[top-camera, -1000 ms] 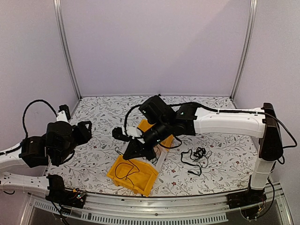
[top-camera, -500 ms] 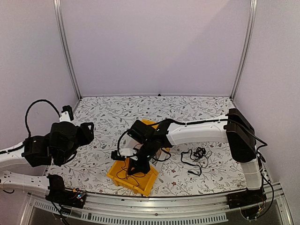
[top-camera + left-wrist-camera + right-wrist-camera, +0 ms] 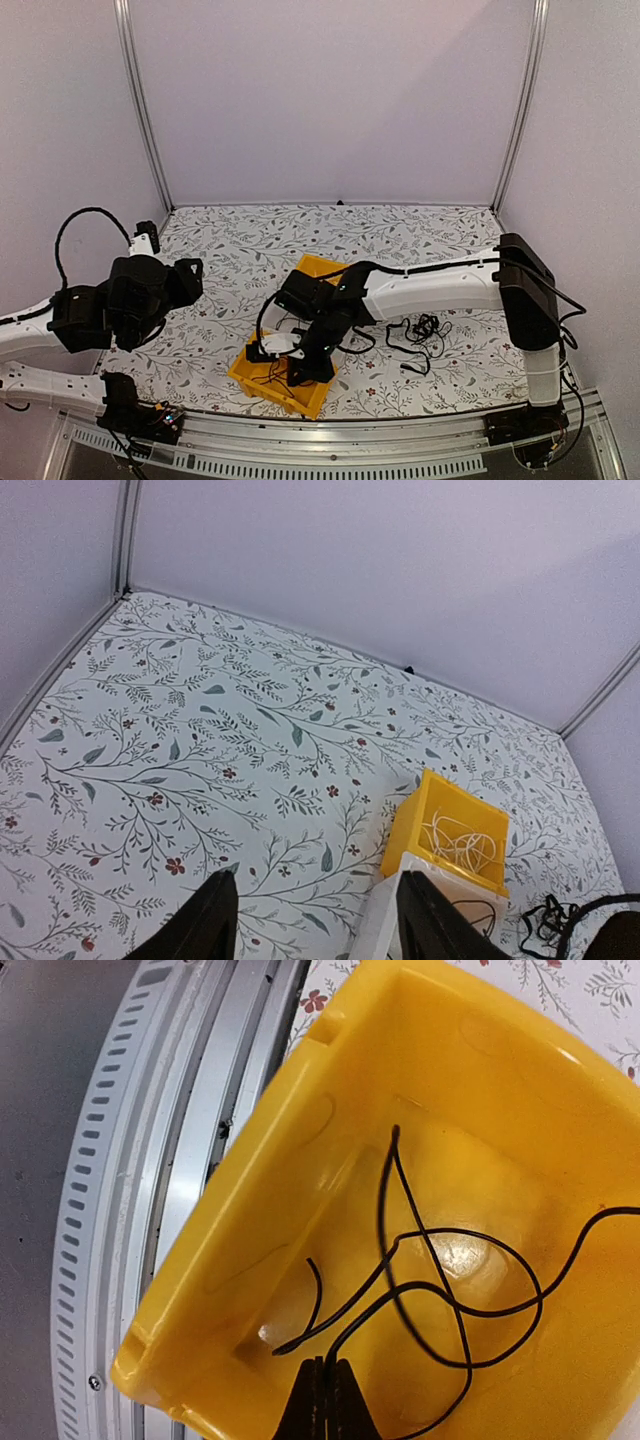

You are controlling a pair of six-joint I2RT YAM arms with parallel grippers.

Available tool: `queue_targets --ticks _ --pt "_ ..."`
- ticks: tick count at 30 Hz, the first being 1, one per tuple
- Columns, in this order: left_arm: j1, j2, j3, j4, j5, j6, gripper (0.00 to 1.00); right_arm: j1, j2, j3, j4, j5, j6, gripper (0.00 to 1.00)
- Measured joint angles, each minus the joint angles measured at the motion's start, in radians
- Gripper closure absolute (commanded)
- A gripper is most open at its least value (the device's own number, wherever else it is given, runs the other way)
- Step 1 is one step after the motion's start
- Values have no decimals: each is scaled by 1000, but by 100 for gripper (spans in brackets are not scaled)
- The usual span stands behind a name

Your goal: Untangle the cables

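A loose tangle of black cables [image 3: 420,335] lies on the table right of the bins. My right gripper [image 3: 300,372] reaches down into the near yellow bin [image 3: 262,378]. In the right wrist view its tips [image 3: 327,1368] are shut on one thin black cable [image 3: 430,1290], which loops over the floor of that bin [image 3: 230,1230]. Pale cream cables [image 3: 462,842] lie in the far yellow bin [image 3: 432,810]. My left gripper [image 3: 320,920] hangs open above the bare table at the left, holding nothing, and is well apart from the bins.
A white bin [image 3: 385,925] stands between the two yellow bins, with a dark wire in it. The table's front rail [image 3: 150,1160] runs close beside the near bin. Pale walls and metal posts close in the back and sides.
My right arm has swung from above the bins down into the near yellow bin, carrying the black cable with it. The left arm has barely shifted.
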Motion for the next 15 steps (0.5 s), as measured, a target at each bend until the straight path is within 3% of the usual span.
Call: queue_targets --ticks 7,15 --pt "0 6 2 2 7 2 43 17 -186 -19 -6 17 -50 100" --pt "0 7 2 3 23 0 43 21 -212 -19 -10 17 -86 100"
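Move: The black cable is already pinched in the shut right fingers, its loops in the near yellow bin, whose middle lies about 3 cm left of the right hand, 1 cm ahead and 5 cm below. The white bin's middle is some 13 cm ahead and 3 cm right, the far yellow bin about 24 cm ahead and 9 cm right, both low. From the raised left hand, the near bin lies roughly 15 cm right, 11 cm back and 23 cm down. The black cable's held part is drawn up out of the near yellow bin as the right hand rises about 9 cm, almost straight and quickly at first, then eases to a stop above the bin. The fingers stay shut on it while the wrist tilts some 15 degrees, swinging the tips outward to the left and a little forward. ##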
